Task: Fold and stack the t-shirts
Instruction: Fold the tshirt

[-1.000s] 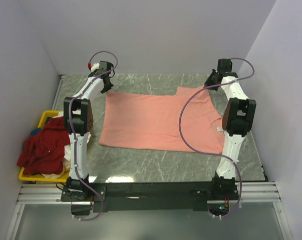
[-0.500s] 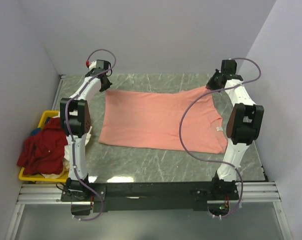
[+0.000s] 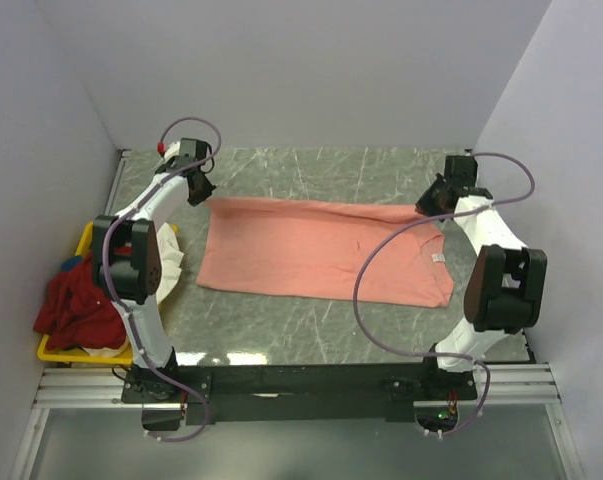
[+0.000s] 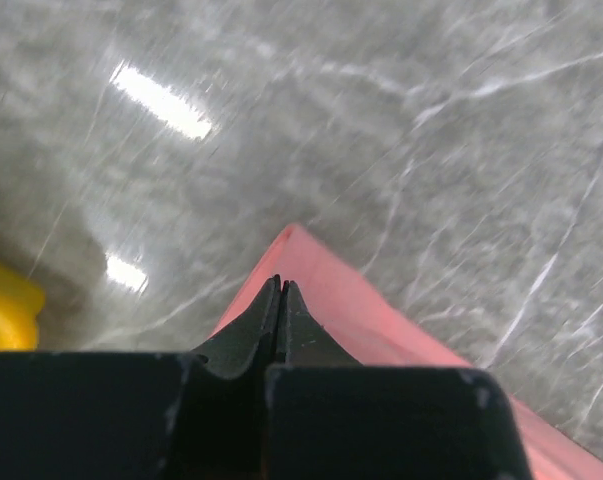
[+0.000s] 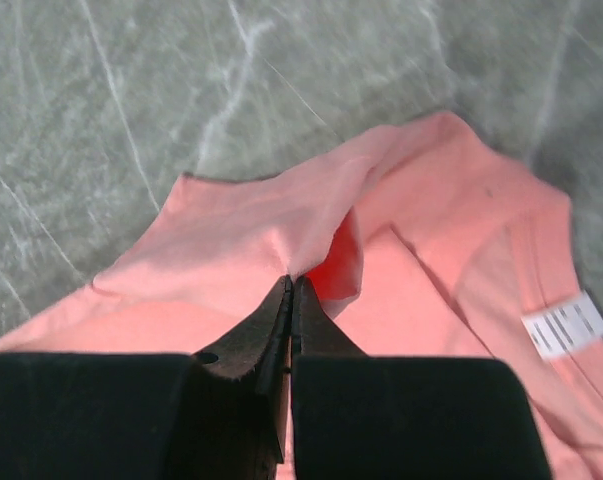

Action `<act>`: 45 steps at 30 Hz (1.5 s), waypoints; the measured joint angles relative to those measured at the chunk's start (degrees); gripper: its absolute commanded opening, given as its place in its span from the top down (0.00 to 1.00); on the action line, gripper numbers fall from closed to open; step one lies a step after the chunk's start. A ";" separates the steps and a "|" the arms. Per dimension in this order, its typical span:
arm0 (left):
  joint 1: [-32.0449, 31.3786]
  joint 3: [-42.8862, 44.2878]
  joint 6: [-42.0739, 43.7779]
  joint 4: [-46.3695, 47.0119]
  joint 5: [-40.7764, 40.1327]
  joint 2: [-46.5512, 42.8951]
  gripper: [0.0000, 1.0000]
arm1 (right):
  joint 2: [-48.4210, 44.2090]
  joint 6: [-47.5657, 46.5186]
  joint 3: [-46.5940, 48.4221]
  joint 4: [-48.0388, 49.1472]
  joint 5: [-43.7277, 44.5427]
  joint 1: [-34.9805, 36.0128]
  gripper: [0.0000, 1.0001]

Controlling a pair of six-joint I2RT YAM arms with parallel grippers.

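The salmon-pink t-shirt lies spread across the middle of the table, its far edge lifted and drawn toward the front. In the top view my left gripper is at the shirt's far left corner. The left wrist view shows it shut, with the pink corner poking out past the tips. My right gripper is at the far right corner. Its wrist view has it shut on a pinched fold of the pink cloth, near the white neck label. A dark red t-shirt and a white one are heaped at the left.
A yellow plastic bin sits at the table's left edge under the heaped shirts, and its rim shows in the left wrist view. Grey walls close in the left, back and right. A bare strip of marble table runs behind the pink shirt.
Both grippers have moved toward the front and slightly outward, pulling the pink shirt's far edge with them. The shirt's outline is now shallower from front to back.
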 measured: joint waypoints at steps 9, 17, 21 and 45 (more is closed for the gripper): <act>-0.02 -14.05 -3.08 0.90 -0.04 -7.30 1.00 | -10.32 2.49 -14.49 2.14 3.48 -0.22 1.00; -0.02 -18.43 -5.31 1.16 0.02 -10.12 1.00 | -15.82 3.87 -19.78 3.43 3.41 -0.72 1.00; -0.02 -19.58 -5.99 1.73 0.02 -11.37 1.00 | -17.25 3.89 -21.20 4.61 3.34 -1.11 1.00; -0.04 -34.86 -9.60 9.55 3.65 -23.52 0.53 | -27.89 4.94 -34.40 8.00 -2.14 -4.22 0.53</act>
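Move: Each hand already pinches an end of the shirt's raised far edge. The strip of shirt where that edge is to be laid runs about 12 cm back from both fingertips and some 6 cm below. The shirt's near edge lies about 24 cm back from the left hand and 27 from the right. The white label is roughly 12 cm back and 7 to the right of the right hand; white cloth in the basket hangs 15 cm back and 14 left of the left hand. Back towards the bases and down together, both hands carry the shirt's raised far edge over the part still lying flat, about 12 cm in all: quick for the first 7 or 8 cm, then creeping. Low over the cloth, both grippers open to nearly half, let go of the edge, and begin to lift by a centimetre or so. ##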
